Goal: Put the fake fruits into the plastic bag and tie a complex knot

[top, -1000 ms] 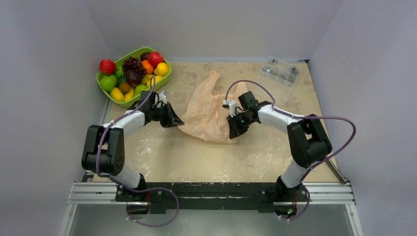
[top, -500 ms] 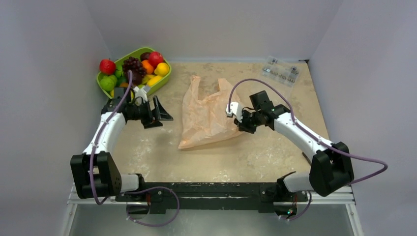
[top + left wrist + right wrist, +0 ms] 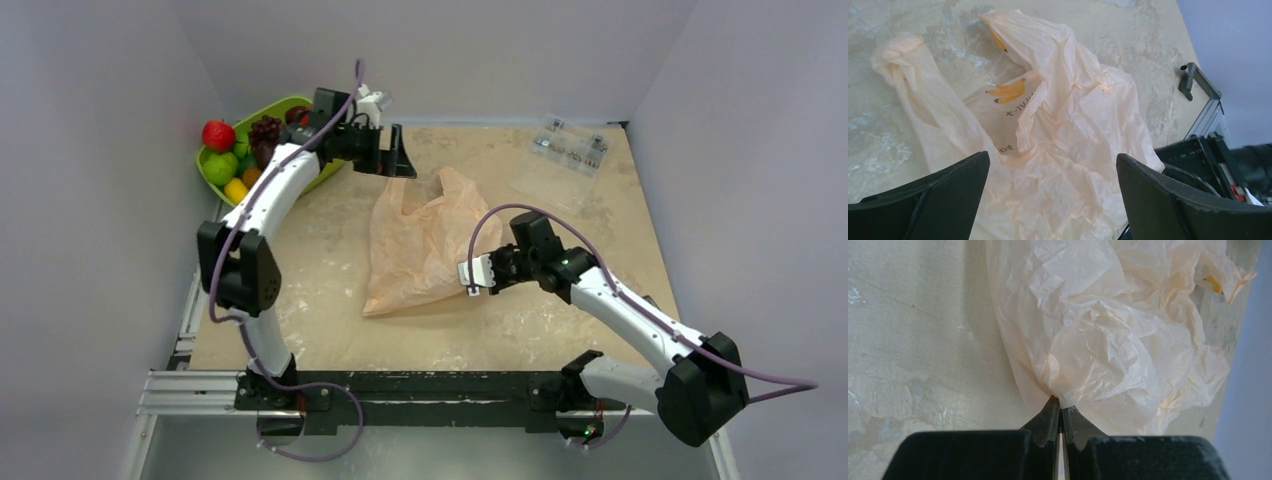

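The plastic bag (image 3: 420,240), peach and crinkly, is mid-table, its near-right edge held up, with its two handles (image 3: 903,55) apart toward the far side; no knot shows. The fake fruits (image 3: 250,150) sit in a lime-green tray (image 3: 330,165) at the far left, a red one (image 3: 218,134) at its left edge. My left gripper (image 3: 400,165) hangs open above the bag's handle end, just right of the tray, holding nothing. In the left wrist view, the bag (image 3: 1068,125) lies between its spread fingers (image 3: 943,200). My right gripper (image 3: 1060,407) is shut on the bag's near-right edge (image 3: 466,283).
Small clear packets (image 3: 570,150) lie at the far right corner. Grey walls close in the table on three sides. The metal rail (image 3: 430,395) with both arm bases runs along the near edge. Part of the right arm (image 3: 1228,160) shows in the left wrist view.
My left gripper let go of the bag's left side, opened wide and swung up to the far end by the tray. The right gripper, shut on the bag, moved up.
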Available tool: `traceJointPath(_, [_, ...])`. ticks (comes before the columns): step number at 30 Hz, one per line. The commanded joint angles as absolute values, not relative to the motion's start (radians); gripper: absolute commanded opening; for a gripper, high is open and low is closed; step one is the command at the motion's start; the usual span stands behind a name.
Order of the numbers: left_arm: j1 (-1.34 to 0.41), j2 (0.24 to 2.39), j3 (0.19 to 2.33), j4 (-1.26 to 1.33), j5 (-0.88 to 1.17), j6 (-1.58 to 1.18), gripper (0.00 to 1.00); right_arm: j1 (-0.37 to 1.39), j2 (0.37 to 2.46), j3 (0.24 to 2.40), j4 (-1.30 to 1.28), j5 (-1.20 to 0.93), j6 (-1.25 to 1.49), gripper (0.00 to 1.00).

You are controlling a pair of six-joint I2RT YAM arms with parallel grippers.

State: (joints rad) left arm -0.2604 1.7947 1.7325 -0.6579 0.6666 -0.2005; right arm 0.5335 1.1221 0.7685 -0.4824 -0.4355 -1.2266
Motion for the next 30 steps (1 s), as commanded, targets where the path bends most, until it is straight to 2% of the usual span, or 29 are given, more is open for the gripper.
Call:
traceJointPath(1, [-0.329,1.913,1.804,-0.630,0.589,-0.279,1.00,0.570,1.099,0.753,-0.409,-0.413,-1.300,0.00])
traceJointPath(6, [-0.360,2.014,1.797,-0.504,0.616,-0.433,1.00,0.611,1.091,0.744,-0.397,-0.400,-1.308,0.00])
traceJointPath(12, [-0.391,2.124,1.827,-0.480,0.499,-0.616,1.00,0.638,1.095,0.752,-0.418,-0.394,-1.316,0.00])
traceJointPath(20, [-0.452,2.203,1.847,-0.399,0.405,-0.654,1.00,0.655,1.114,0.771,-0.437,-0.408,-1.350,0.00])
traceJointPath(25, [-0.461,2.260,1.838,-0.273,0.525,-0.740,0.98,0.657,1.123,0.779,-0.434,-0.410,-1.356,0.00])
traceJointPath(26, [-0.459,2.267,1.826,-0.218,0.574,-0.767,0.89,0.657,1.122,0.779,-0.438,-0.406,-1.355,0.00])
traceJointPath(27, [-0.457,2.272,1.814,-0.132,0.614,-0.798,0.71,0.658,1.118,0.778,-0.444,-0.402,-1.354,0.00])
traceJointPath(29, [-0.447,2.261,1.790,-0.040,0.655,-0.818,0.19,0.657,1.100,0.771,-0.477,-0.407,-1.357,0.00])
traceJointPath(30, [-0.437,2.251,1.791,-0.036,0.646,-0.811,0.02,0.657,1.084,0.762,-0.503,-0.408,-1.354,0.00])
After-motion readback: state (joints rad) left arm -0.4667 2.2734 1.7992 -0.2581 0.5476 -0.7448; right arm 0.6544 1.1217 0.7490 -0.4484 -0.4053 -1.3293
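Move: The plastic bag's right handle lies about 5 cm ahead of the left hand, 13 cm right and 17 cm below. The bag's left handle is some 5 cm ahead and 1 cm right of this hand, equally low; the fruit bowl sits about 13 cm ahead and 25 cm left, 20 cm below. From the right hand, already gripping the bag, the right handle is some 21 cm ahead, 7 cm left, 4 cm below. Left hand sinks about 16 cm, swings right 13 and pinches the bag's right handle; right eases left, holding. ##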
